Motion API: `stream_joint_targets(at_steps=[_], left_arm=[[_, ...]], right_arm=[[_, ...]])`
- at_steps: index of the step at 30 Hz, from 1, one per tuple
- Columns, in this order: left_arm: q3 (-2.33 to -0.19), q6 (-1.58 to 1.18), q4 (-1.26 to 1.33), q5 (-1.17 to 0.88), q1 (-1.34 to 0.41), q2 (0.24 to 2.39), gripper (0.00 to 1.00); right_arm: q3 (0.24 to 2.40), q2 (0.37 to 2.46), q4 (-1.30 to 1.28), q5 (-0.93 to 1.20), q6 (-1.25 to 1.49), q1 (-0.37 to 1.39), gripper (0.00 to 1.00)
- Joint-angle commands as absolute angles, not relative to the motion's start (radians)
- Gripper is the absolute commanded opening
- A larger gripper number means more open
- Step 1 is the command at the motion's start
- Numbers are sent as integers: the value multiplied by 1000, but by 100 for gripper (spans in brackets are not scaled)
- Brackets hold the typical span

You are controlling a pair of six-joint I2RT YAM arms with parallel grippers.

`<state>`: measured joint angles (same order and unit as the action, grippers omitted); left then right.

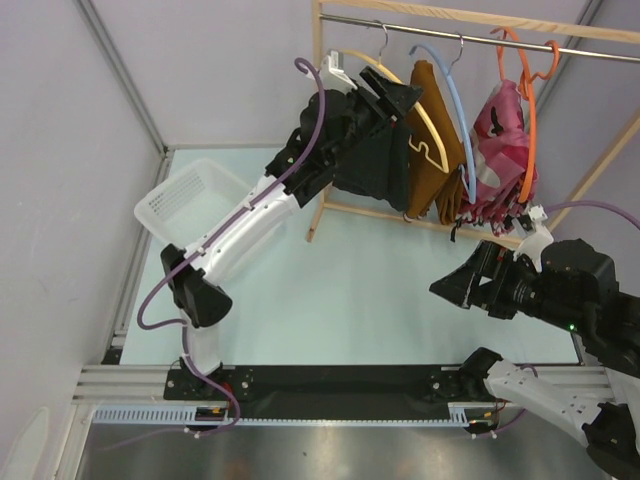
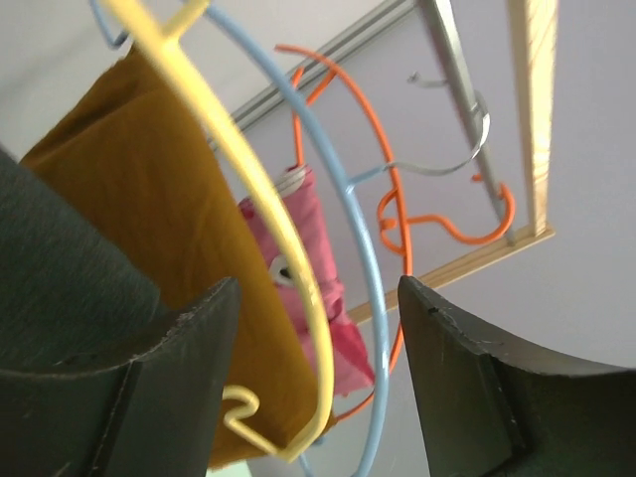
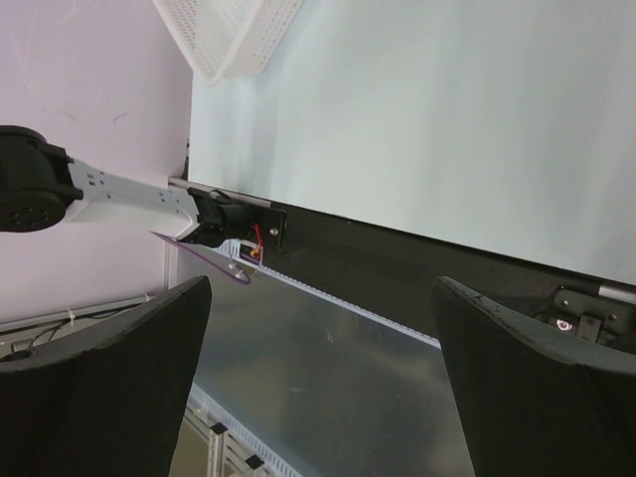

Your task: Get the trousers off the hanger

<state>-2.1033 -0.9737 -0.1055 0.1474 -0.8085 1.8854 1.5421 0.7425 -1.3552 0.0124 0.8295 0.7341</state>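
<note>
The black trousers [image 1: 378, 170] hang on the pale yellow hanger [image 1: 428, 128] at the left end of the rail. My left gripper [image 1: 395, 98] is raised against the hanger's upper shoulder, just above the trousers. In the left wrist view the yellow hanger [image 2: 260, 189] curves down between the open fingers of this gripper [image 2: 318, 298], touching neither, and the trousers [image 2: 60, 258] show as dark cloth at the left. My right gripper [image 1: 442, 288] hovers high above the table at the right, away from the rack. In its own wrist view it [image 3: 320, 298] stands wide open with nothing between the fingers.
A mustard garment [image 1: 432, 150] on a light blue hanger [image 1: 455, 95] and a pink patterned garment [image 1: 495, 150] on an orange hanger [image 1: 528, 110] hang right of the trousers on the wooden rack's metal rail [image 1: 480, 38]. A white mesh basket [image 1: 185, 205] sits at the table's left.
</note>
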Motion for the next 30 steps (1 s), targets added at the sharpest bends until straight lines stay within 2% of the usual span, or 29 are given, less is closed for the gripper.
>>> stream_joint_targets(at_steps=[1,11,13,14,16,20,21,23,30], left_arm=[[-2223,-1005,-80,140,-782,1940,70],[-2252,-1075,-61,120,-772,1988,55],[-2256,-1091,-48,103,-770,1994,48],[-2267,-1094,-40,94,-769,2002,40],[-2296,-1097,-40,72,-767,2008,32],[-2298,-1072,-20,8,-761,1997,6],[-2295,-1042,-23,-17,-761,1988,4],[-2290,-1003,-17,-63,-752,1983,0],[-2264,-897,87,-262,-697,1977,0]], right_arm=[[1588,767,-1367,2,828,732,100],[1623,775,-1367,-22,833,732,100],[1620,773,-1367,-23,833,732,100],[1618,772,-1367,-29,831,732,100],[1620,773,-1367,-32,828,732,100],[1618,787,-1359,-14,827,730,100],[1618,790,-1356,-12,825,732,100],[1623,792,-1351,-12,821,732,100],[1626,813,-1359,-9,804,732,100]])
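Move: The yellow hanger's sloping arm crosses in front of the left hand's open fingers, about 3 cm ahead and 2 cm right, level with them. The black trousers hang from it, their middle some 12 cm below the hand, 2 cm ahead and 3 cm left; the brown trousers are about 4 cm ahead, 6 cm right and 10 cm down. The blue hanger is roughly 3 cm ahead and 9 cm right. From the right hand, the yellow hanger's arm lies about 32 cm ahead, 6 cm left and 13 cm up. The yellow hanger's arm is taken between the left fingertips: the hand goes about 3 cm forward with a small rise and dip, then eases back 1 cm while drifting some 2 cm right and slightly down. Its fingers close from about three-quarters open to nearly shut, pinching the bar, and the hand turns about 10 degrees clockwise. ##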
